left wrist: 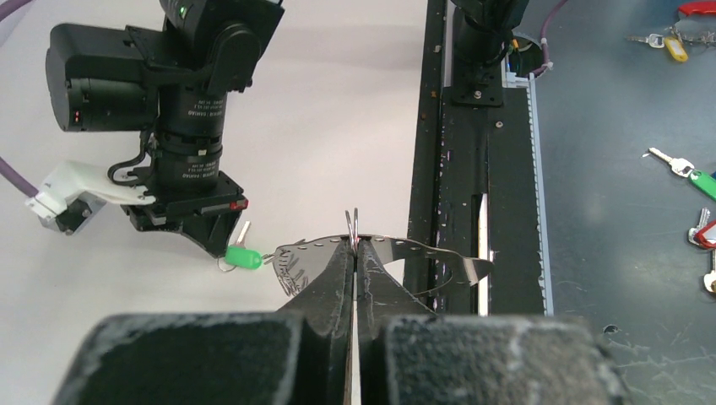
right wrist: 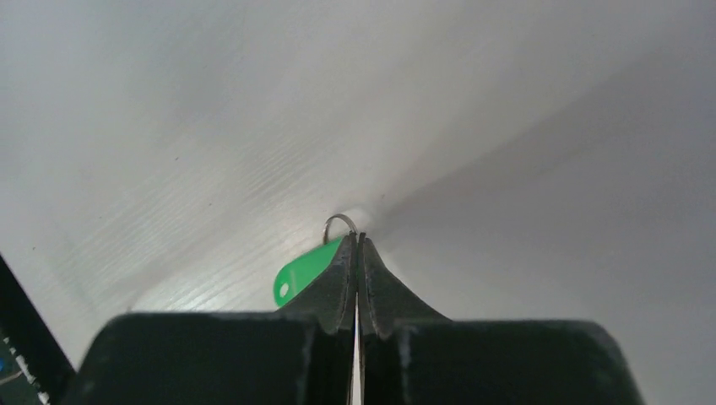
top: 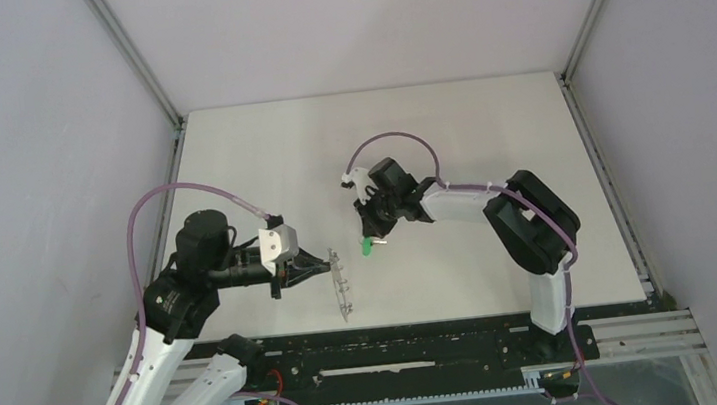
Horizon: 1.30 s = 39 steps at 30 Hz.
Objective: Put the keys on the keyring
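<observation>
My left gripper (top: 324, 268) is shut on the keyring (top: 342, 285), a thin grey metal band held on edge well above the table. In the left wrist view the jaws (left wrist: 355, 245) pinch the middle of the keyring (left wrist: 422, 251), next to a small wire loop on its rim. My right gripper (top: 369, 239) is shut on the green-headed key (top: 367, 249). The right wrist view shows the green head (right wrist: 302, 275) left of the shut jaws (right wrist: 356, 238), with a small wire ring at the tips. The green key (left wrist: 243, 256) is far below the keyring, near the table top.
The white table (top: 468, 131) spreads behind both grippers, with walls on three sides. A black rail (top: 419, 342) runs along the near edge. Beyond it, on a dark surface, lie several spare keys, among them a green-headed one (left wrist: 699, 181) and a yellow-headed one (left wrist: 675, 47).
</observation>
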Tool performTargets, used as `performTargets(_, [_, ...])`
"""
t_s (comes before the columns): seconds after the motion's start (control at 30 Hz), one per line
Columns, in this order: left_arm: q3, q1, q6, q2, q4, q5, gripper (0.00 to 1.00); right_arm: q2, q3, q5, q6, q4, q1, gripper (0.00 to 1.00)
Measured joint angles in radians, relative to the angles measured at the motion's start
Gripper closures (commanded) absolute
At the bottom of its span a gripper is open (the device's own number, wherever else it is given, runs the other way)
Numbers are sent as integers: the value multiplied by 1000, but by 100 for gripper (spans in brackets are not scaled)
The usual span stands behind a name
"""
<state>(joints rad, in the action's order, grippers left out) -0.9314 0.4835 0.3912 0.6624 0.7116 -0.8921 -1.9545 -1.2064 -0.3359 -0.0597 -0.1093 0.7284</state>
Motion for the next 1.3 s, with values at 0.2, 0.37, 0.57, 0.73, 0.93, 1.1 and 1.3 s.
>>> performTargets(0.2, [0, 0, 0, -1, 0, 1, 100, 101, 79, -86, 37, 42, -41, 100])
performTargets(0.37, [0, 0, 0, -2, 0, 3, 100, 228, 174, -138, 95, 109, -82, 100])
performTargets(0.57, [0, 0, 0, -3, 0, 7, 100, 406, 331, -91, 151, 172, -78, 100])
performTargets(0.73, [0, 0, 0, -3, 0, 8, 100, 463, 430, -60, 185, 205, -31, 100])
performTargets(0.93, [-6, 0, -1, -4, 1, 8, 100, 458, 449, -103, 201, 212, 23, 100])
performTargets(1.1, [-20, 0, -9, -11, -2, 7, 100, 432, 449, -136, 204, 206, 27, 96])
performTargets(1.3, [-21, 0, -19, -14, -13, 7, 100, 373, 449, -112, 200, 148, 35, 100])
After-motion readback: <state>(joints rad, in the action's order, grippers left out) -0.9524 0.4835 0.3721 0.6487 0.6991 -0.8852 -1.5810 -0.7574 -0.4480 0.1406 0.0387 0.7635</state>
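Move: The right hand already has the green tag's ring between its shut fingertips, with the tag about 2 cm back and 1 cm lower, and the key 1 cm back, 2 cm right. The keyring plate is some 23 cm back, 5 cm left and 25 cm higher. The left hand holds that plate, its middle about 3 cm back and 2 cm right; the tag lies roughly 18 cm ahead, 7 cm right, 26 cm below the left hand. Still pinching the green tag's ring, the right hand rises 8 cm, swings back 10 cm and right, then sinks. ##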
